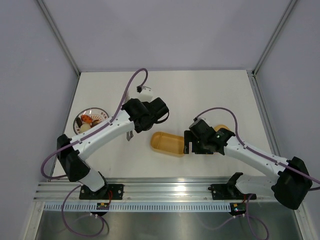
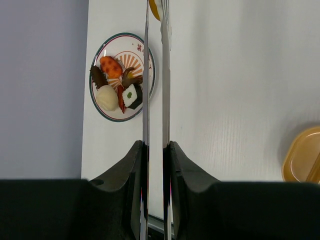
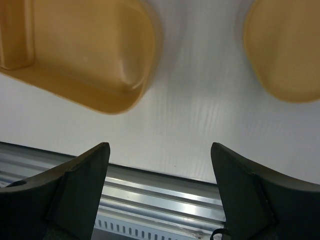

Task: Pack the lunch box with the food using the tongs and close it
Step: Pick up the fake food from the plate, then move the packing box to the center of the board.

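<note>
My left gripper (image 2: 155, 145) is shut on the tongs (image 2: 165, 90). Their two thin silver arms run up from between my fingers, close together and nearly parallel. A small yellow bit (image 2: 156, 7) shows between the arms at the top edge; I cannot tell whether it is gripped. The food (image 2: 120, 85) lies on a white plate (image 2: 148, 60) just left of the tongs. The lunch box (image 1: 167, 144) sits open mid-table. Its lid (image 3: 285, 50) lies to the right, partly under the right arm in the top view. My right gripper (image 3: 160, 155) hangs open and holds nothing, above the table between box (image 3: 75, 50) and lid.
The plate (image 1: 90, 120) stands close to the left wall. A metal rail (image 1: 165, 187) runs along the table's near edge, just below my right gripper. Both arms reach toward the middle of the table, with the box between them.
</note>
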Available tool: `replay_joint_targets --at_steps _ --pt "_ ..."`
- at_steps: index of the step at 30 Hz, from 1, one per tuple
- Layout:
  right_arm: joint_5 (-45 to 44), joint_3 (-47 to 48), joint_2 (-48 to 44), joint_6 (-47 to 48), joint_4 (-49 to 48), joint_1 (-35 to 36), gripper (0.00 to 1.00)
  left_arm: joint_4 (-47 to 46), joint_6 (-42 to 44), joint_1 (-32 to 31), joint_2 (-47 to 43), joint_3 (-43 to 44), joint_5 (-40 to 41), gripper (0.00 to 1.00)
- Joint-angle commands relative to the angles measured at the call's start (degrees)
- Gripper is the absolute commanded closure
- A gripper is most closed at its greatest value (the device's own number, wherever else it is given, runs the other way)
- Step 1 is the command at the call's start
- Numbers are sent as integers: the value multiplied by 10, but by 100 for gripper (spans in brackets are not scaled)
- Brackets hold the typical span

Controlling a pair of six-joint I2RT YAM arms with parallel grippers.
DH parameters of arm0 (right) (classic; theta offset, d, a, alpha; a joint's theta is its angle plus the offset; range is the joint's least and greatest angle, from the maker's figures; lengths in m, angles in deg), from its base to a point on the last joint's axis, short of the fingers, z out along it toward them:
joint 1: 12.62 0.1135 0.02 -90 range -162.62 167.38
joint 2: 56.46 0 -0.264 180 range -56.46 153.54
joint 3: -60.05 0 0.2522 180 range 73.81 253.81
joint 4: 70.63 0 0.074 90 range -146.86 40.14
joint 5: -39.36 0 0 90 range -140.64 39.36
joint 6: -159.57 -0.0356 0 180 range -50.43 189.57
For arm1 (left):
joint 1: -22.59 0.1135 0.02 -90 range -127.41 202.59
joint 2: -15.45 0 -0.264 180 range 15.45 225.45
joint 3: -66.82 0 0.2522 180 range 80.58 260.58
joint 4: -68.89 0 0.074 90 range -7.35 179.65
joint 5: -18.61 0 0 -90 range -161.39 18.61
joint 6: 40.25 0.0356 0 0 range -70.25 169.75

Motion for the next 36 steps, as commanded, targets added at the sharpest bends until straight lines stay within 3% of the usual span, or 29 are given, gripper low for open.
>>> replay_joint_targets --at_steps 1,8,17,25,31,36 --pt "-44 -45 -25 -96 1 41 11 112 9 4 -51 18 -3 100" --pt "-64 -22 78 -112 -20 120 11 110 22 10 -47 56 3 100" --pt "-143 130 244 3 -65 119 9 111 16 25 -64 42 2 100" --pt "-143 284 386 66 -114 99 8 106 25 67 -109 12 -9 100" --pt "-107 323 413 47 -182 68 8 73 49 90 -123 -14 -31 100" --pt "-121 261 304 34 -195 60 4 31 67 92 -95 -20 -58 100"
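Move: The lunch box's middle lies about 6 cm ahead and 11 cm left of the right hand, some 7 cm below it. The lid lies about 9 cm ahead and 11 cm right of that hand. From the left hand, which still holds the tongs, the box is roughly 18 cm right, 2 cm back and 20 cm below; the plate is about 19 cm left and 9 cm ahead. Right hand dips back, then sweeps about 20 cm forward-left, pushing the lunch box; left arm carries tongs left. ##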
